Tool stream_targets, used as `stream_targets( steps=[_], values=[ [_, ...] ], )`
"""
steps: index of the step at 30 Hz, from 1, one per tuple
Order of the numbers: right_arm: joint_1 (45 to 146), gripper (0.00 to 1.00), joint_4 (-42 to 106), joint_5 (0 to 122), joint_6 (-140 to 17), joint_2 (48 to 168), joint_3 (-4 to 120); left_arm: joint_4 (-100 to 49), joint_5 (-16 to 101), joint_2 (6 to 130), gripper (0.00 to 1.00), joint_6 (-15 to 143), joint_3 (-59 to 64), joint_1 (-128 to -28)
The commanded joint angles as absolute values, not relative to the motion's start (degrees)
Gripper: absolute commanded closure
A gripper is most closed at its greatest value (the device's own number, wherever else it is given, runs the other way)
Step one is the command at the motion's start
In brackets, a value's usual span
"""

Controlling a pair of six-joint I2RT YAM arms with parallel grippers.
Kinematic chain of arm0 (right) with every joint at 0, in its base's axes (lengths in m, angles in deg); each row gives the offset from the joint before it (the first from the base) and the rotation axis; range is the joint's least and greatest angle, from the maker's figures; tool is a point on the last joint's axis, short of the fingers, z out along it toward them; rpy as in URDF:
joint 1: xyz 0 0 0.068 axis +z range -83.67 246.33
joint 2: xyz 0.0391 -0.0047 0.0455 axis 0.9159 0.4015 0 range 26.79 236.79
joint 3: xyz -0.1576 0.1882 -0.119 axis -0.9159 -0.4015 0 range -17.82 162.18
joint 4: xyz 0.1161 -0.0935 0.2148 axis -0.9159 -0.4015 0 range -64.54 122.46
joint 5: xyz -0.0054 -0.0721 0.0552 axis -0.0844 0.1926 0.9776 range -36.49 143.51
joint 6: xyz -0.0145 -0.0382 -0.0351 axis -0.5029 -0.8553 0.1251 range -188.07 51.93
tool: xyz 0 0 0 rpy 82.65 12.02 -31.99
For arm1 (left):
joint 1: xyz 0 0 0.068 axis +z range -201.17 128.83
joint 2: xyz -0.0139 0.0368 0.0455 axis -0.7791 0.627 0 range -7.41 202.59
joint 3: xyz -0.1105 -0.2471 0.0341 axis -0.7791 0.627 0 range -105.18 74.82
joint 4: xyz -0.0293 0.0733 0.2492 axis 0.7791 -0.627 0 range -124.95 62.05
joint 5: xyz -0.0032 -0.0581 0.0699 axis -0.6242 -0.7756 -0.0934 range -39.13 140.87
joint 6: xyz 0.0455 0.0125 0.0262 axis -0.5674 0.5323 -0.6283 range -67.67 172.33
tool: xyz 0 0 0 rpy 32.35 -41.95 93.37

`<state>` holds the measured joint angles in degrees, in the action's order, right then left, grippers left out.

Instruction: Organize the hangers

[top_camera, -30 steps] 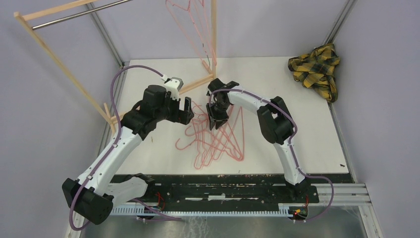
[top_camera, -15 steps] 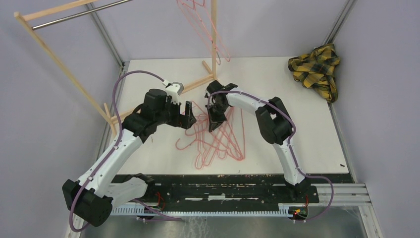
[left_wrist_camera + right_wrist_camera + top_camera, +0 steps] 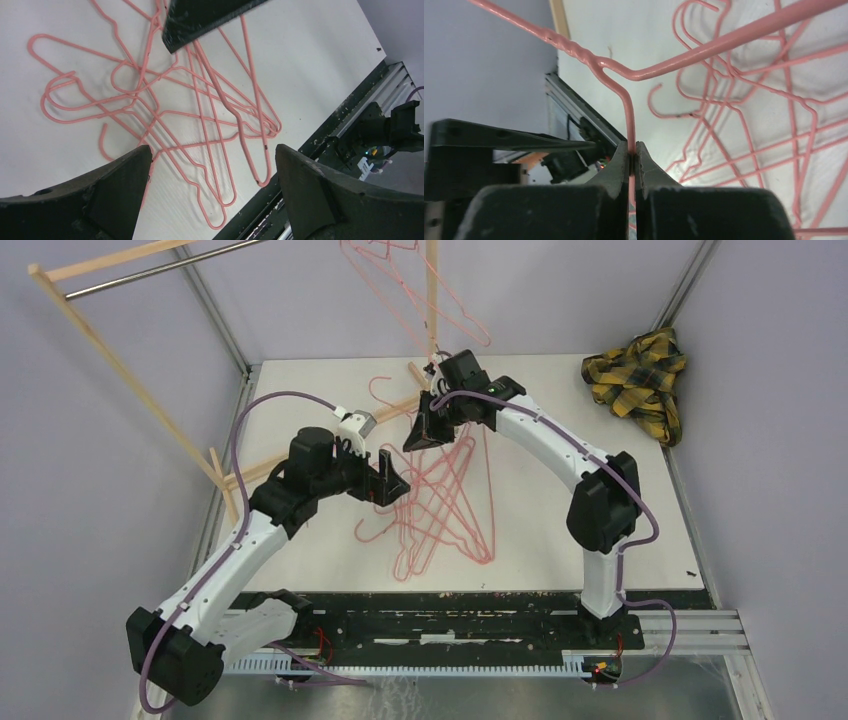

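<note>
A tangle of pink wire hangers (image 3: 445,510) lies on the white table between the arms, and it also fills the left wrist view (image 3: 200,115). My right gripper (image 3: 425,430) is raised over the far end of the pile. It is shut on the thin wire of one hanger (image 3: 629,120), just below its twisted neck, and the jaws (image 3: 631,147) pinch the wire. My left gripper (image 3: 395,485) hovers open over the pile's left side, with nothing between its fingers (image 3: 212,150). More pink hangers (image 3: 420,290) hang at the top by the rack's post.
The wooden-framed rack (image 3: 110,350) with its metal bar (image 3: 150,270) stands at the back left, and one wooden post (image 3: 432,300) rises just behind my right gripper. A yellow-black plaid cloth (image 3: 640,380) lies at the back right. The arms' black base rail (image 3: 430,625) runs along the near edge.
My right gripper closed on a hanger wire and rose toward the back, lifting that hanger off the pile. The left gripper shifted a little right, still open. The hung hangers swung.
</note>
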<state>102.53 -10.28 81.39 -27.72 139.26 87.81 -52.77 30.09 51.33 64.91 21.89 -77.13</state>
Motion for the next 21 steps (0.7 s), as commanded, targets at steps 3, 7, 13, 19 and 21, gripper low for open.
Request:
stream_targets(
  steps=[3,7,13,19,21],
  values=[
    [102.38,0.99,0.24,86.71,-17.67,140.10,91.54,-39.65,26.18,48.11,0.01,71.74,27.47,-77.14],
    [102.42,0.99,3.74,89.60,-14.24,140.91,91.82,-35.69,24.78,49.20,0.01,74.16,29.56,-77.17],
    [102.64,0.99,7.06,91.80,-11.16,139.44,90.87,-29.75,22.96,52.73,0.01,76.87,31.53,-77.21],
    [102.66,0.99,11.59,93.27,-7.40,139.58,90.34,-28.99,19.06,56.59,0.34,76.85,31.74,-77.25],
    [102.68,0.99,11.68,93.86,-7.13,139.61,90.65,-30.25,18.88,57.04,0.51,76.03,31.84,-77.21]
  ],
)
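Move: The pink hanger pinched in my right hand hangs with its lower corner about 7 cm to the right of my left hand, 1 cm ahead and some 8 cm lower. The hanger pile lies on the table roughly 8 cm right, 2 cm ahead and 20 cm below that hand. From my right hand, the open left gripper is about 8 cm back, 4 cm to the left and 2 cm higher; the stand's post foot is some 16 cm ahead, 3 cm right and 19 cm down. I bring my open left hand right and down, about 4 cm, onto the hanging side of the hanger and start closing the fingers around its wires, still well short of shut. Meanwhile my right hand keeps its pinch below the hook and carries the hanger up and left, about 7 cm, towards that gripper, its fingers tipping up some 15 degrees. ##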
